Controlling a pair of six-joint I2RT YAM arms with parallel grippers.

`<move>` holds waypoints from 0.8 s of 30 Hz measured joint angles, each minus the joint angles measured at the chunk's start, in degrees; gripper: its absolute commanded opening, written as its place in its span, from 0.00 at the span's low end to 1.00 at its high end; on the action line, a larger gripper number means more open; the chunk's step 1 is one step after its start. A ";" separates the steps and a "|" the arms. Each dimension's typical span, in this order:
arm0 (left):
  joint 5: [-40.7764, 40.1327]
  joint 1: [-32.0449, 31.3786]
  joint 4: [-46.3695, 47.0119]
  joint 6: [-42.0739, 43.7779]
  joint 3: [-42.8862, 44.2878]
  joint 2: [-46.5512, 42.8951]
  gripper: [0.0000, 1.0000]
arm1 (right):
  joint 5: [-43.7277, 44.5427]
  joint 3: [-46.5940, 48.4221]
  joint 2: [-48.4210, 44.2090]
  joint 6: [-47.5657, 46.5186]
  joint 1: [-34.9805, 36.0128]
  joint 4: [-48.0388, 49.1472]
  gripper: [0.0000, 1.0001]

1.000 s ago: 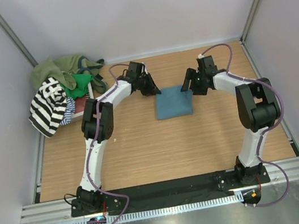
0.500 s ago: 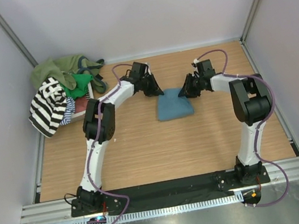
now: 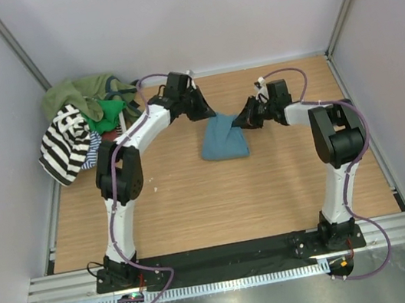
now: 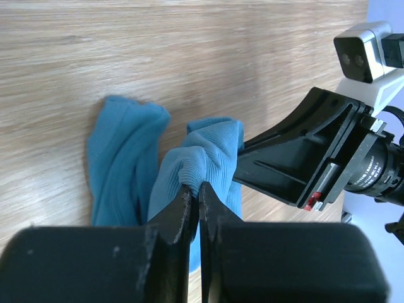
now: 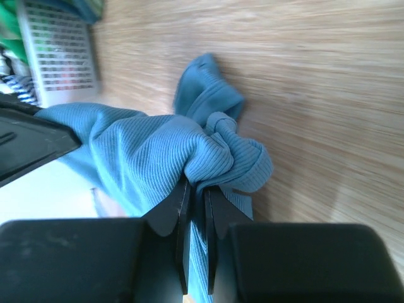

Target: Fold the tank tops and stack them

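The teal-blue tank top (image 3: 224,140) lies mid-table, its far edge lifted and bunched between both grippers. My left gripper (image 3: 208,116) is shut on the far-left corner; in the left wrist view its jaws (image 4: 194,189) pinch a ribbed fold of teal cloth (image 4: 123,158). From the other side my right gripper (image 3: 242,120) is shut on the far-right corner, and the right wrist view shows a knot of the cloth (image 5: 145,158) pinched at its tips (image 5: 197,186). The black-and-white striped tank top (image 3: 65,143) lies in the heap at far left.
Olive (image 3: 76,95) and green (image 3: 109,113) tops are piled with the striped one over a white grid basket (image 5: 60,53) at the far-left corner. Grey walls close the table on three sides. Both grippers stand close together, almost tip to tip.
The right gripper has shut on the teal top's far-right corner. Both grippers have raised the far edge, so the flat folded top is now bunched and shifted slightly left.
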 measured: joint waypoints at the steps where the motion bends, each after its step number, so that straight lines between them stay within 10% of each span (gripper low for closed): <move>1: -0.07 0.04 0.00 0.00 -0.35 -0.50 0.04 | -0.76 -0.28 0.02 0.90 -0.15 1.11 0.06; 24: -2.05 3.08 -0.04 0.11 -2.05 5.95 0.05 | -10.03 -3.26 10.36 12.33 -5.92 19.78 0.01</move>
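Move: Both grippers already pinch the far edge of the folded blue tank top, whose middle lies about 8 cm back, 1 cm right and 8 cm below the left hand. From the right hand it is some 5 cm back, 5 cm left and 3 cm down. The laundry basket sits roughly 30 cm to the left of the left hand, level with it and some 5 cm lower. Both grippers keep their pinch, left sinking about 7 cm and leftward, right down and rightward, spreading the edge. ##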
